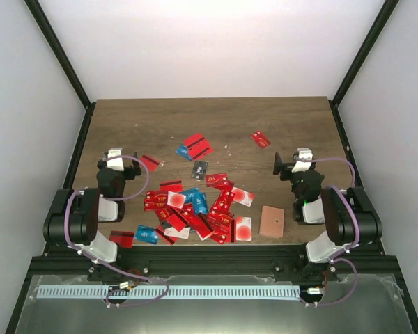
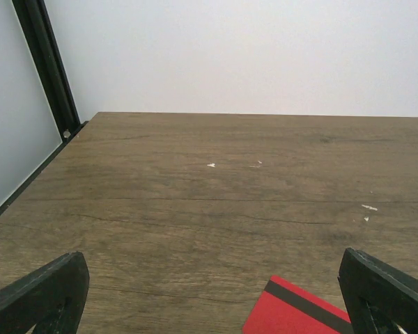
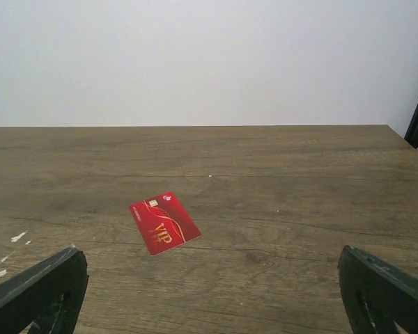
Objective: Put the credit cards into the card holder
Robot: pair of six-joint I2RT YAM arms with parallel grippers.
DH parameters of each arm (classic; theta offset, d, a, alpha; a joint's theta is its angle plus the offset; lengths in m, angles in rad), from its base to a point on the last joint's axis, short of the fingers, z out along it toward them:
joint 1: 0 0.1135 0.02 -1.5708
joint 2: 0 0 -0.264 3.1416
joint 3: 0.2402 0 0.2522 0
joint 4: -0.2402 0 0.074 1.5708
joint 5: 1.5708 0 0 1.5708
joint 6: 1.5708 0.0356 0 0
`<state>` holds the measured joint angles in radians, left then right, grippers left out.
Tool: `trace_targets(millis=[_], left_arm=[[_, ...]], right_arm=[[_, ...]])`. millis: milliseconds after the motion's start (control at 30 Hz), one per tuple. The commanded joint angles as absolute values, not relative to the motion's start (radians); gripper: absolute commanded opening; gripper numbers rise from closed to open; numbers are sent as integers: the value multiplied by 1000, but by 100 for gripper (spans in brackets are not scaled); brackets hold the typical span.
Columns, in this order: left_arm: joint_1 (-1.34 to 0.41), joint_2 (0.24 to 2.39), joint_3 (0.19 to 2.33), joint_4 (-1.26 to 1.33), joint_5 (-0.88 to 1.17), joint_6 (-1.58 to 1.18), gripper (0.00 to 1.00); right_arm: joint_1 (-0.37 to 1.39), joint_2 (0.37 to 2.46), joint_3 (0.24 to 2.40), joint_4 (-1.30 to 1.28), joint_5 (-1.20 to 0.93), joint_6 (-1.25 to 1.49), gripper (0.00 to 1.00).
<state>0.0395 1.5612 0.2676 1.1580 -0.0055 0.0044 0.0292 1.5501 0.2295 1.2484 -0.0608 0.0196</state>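
Note:
Several credit cards (image 1: 195,209), mostly red with some blue and white ones, lie in a heap at the table's front middle. More lie apart: two red ones (image 1: 196,146), a dark grey one (image 1: 200,169), one red VIP card (image 1: 260,139) that also shows in the right wrist view (image 3: 164,223). The tan card holder (image 1: 272,221) lies flat right of the heap. My left gripper (image 1: 114,157) is open and empty at the left; a red card with a black stripe (image 2: 299,313) lies by its right finger. My right gripper (image 1: 301,157) is open and empty, behind the holder.
The wooden table (image 1: 216,118) is bounded by black frame posts and white walls. Two cards, red (image 1: 121,239) and blue (image 1: 146,234), lie near the left arm's base. A perforated white rail (image 1: 167,292) runs along the front below the arm bases.

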Motion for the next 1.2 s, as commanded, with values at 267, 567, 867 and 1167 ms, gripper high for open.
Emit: trace_targets(millis=[267,567,867,1167], left_arm=[[38,1560,279,1179,11,9,100],[39,1458,316,1042,5,4,100],[38,1005,642,128,-118,-399,100],[68,1052,645,-71,174,-594,100]], right_arm=[[18,1543,241,1257,-66,23,100],[57,1401,332,978,56,33,100],[63,1180,748,60,-8,492,100],[85,1121,715,-359,-198,699,100]])
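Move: From the left hand, the nearest striped red card lies about 4 cm ahead, 7 cm right and 13 cm below. The main card pile is some 14 cm back and 24 cm right of that hand, and the black card 25 cm right and level. From the right hand, the card holder lies about 19 cm back, 6 cm left and 14 cm below; the VIP card is 13 cm ahead and 10 cm left. Both open hands stay above the table without touching anything, and after a pause swing quickly up. The left climbs about 19 cm, easing slightly back, then starts down, its left side rolling down some 25 degrees. The right rises about 15 cm with a little forward reach, then sinks half of that and draws back, its left side rolling up as the fingers tip down. ##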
